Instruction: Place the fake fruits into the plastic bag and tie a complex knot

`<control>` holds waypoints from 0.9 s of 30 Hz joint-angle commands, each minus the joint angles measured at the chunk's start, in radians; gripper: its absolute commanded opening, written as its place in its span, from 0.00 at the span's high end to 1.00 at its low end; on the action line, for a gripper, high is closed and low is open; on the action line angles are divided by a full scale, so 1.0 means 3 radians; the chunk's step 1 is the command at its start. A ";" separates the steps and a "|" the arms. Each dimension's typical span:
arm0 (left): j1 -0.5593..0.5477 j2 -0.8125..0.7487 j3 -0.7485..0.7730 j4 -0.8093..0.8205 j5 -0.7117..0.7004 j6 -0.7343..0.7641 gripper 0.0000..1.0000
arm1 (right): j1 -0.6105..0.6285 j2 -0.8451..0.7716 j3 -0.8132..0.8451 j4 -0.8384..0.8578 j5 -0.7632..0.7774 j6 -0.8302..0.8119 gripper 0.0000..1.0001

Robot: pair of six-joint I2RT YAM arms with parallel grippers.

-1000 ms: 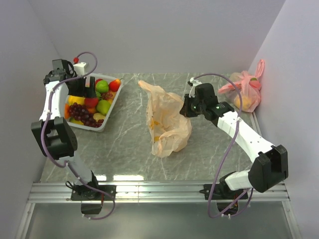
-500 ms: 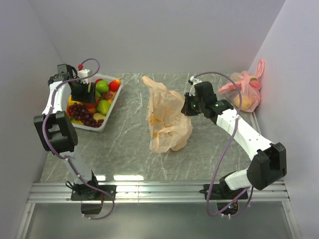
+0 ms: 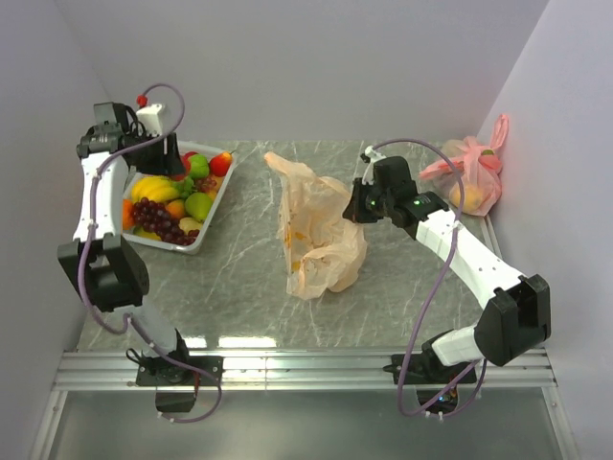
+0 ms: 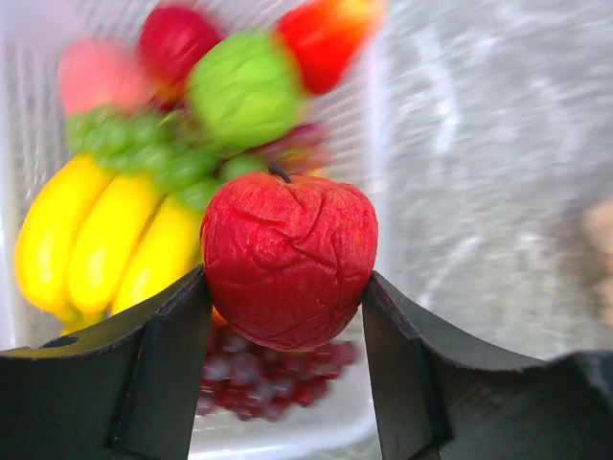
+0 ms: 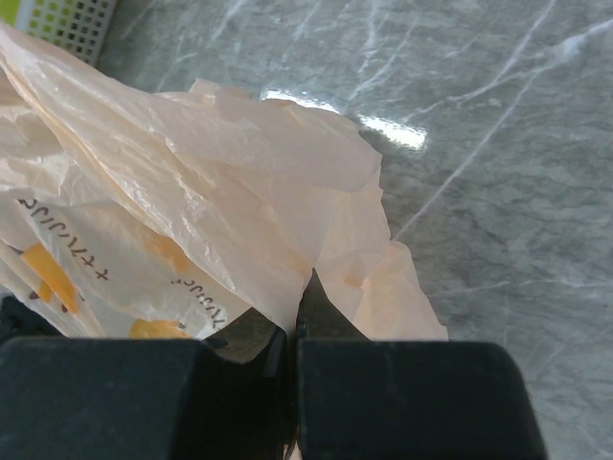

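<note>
My left gripper (image 4: 285,282) is shut on a red apple (image 4: 287,259) and holds it above the white tray (image 3: 208,233) at the back left. The other fake fruits lie in the tray: yellow bananas (image 4: 96,240), a green apple (image 4: 244,86), green grapes (image 4: 153,153) and purple grapes (image 3: 158,218). In the top view this left gripper (image 3: 172,161) hangs over the tray's far end. The peach-orange plastic bag (image 3: 321,230) stands crumpled mid-table. My right gripper (image 5: 302,287) is shut on a fold of the bag (image 5: 192,192), pinching its right upper edge (image 3: 356,206). No knot is in view on this bag.
A pink tied bag (image 3: 474,177) with a yellow fruit inside sits in the back right corner against the wall. White walls close the table on the left, back and right. Grey marble table (image 3: 239,287) shows between tray and bag.
The left gripper's jaws closed on the red apple and lifted it up out of the tray. The right gripper kept its pinch on the bag, which shifted only slightly.
</note>
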 commanded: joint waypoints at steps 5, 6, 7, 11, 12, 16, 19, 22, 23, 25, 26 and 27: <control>-0.1123 -0.0931 -0.0292 0.0195 0.0542 -0.0371 0.45 | 0.0015 0.0012 0.0002 0.0189 -0.0281 0.0165 1.00; -0.1241 -0.1003 -0.0460 0.0368 0.0674 -0.0427 0.45 | 0.0015 0.0023 0.0002 0.0194 -0.0331 0.0175 1.00; -0.1480 -0.1105 -0.0542 0.0461 0.0691 -0.0584 0.46 | 0.0015 0.0043 0.0002 0.0204 -0.0342 0.0191 1.00; -0.2053 -0.1167 -0.0778 0.0722 0.0676 -0.0724 0.48 | 0.0010 0.0120 -0.0003 0.0205 -0.0424 0.0323 1.00; -0.2141 -0.1167 -0.0793 0.0743 0.0666 -0.0724 0.48 | 0.0010 0.0145 0.0002 0.0194 -0.0439 0.0344 1.00; -0.2570 -0.1060 -0.0942 0.0870 0.0548 -0.0898 0.48 | -0.0001 0.0242 0.0018 0.0184 -0.0490 0.0421 1.00; -0.2770 -0.0907 -0.1064 0.0912 0.0268 -0.0933 0.45 | -0.0001 0.0273 0.0033 0.0179 -0.0511 0.0436 1.00; -0.2791 -0.0703 -0.1106 0.0932 0.0103 -0.0995 0.38 | -0.0001 0.0263 -0.0008 0.0164 -0.0439 0.0416 1.00; -0.2791 -0.0667 -0.1100 0.0927 0.0078 -0.0970 0.33 | -0.0006 0.0258 -0.0053 0.0164 -0.0424 0.0406 1.00; -0.2781 -0.0620 -0.1075 0.0937 -0.0045 -0.0939 0.11 | -0.0011 0.0227 -0.0095 0.0164 -0.0414 0.0390 1.00; -0.2786 -0.0630 -0.1014 0.0932 -0.0060 -0.0919 0.01 | -0.0006 0.0217 -0.0130 0.0164 -0.0398 0.0375 1.00; -0.2781 -0.0646 -0.0978 0.0932 -0.0091 -0.0893 0.01 | -0.0011 0.0207 -0.0136 0.0164 -0.0368 0.0370 1.00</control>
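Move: The apple is already in the left fingers. The plastic bag it goes to has its middle about 35 cm to the left gripper's right, 17 cm back and 9 cm lower. The right gripper, pinching the bag's rim, is roughly 44 cm right and 12 cm back; the fruit tray's middle is some 5 cm left, 7 cm back and 11 cm below. From the right gripper the bag's middle is about 8 cm left, 5 cm back and 5 cm down. Sweep the left gripper with the apple about 33 cm right and 15 cm back, arcing up some 9 cm away from the tray, then sinking about 11 cm over the bag's mouth while the hand swings around 40 degrees clockwise; open the fingers wide there to let go of the apple. Keep the right pinch on the rim, easing it down and left a little. ##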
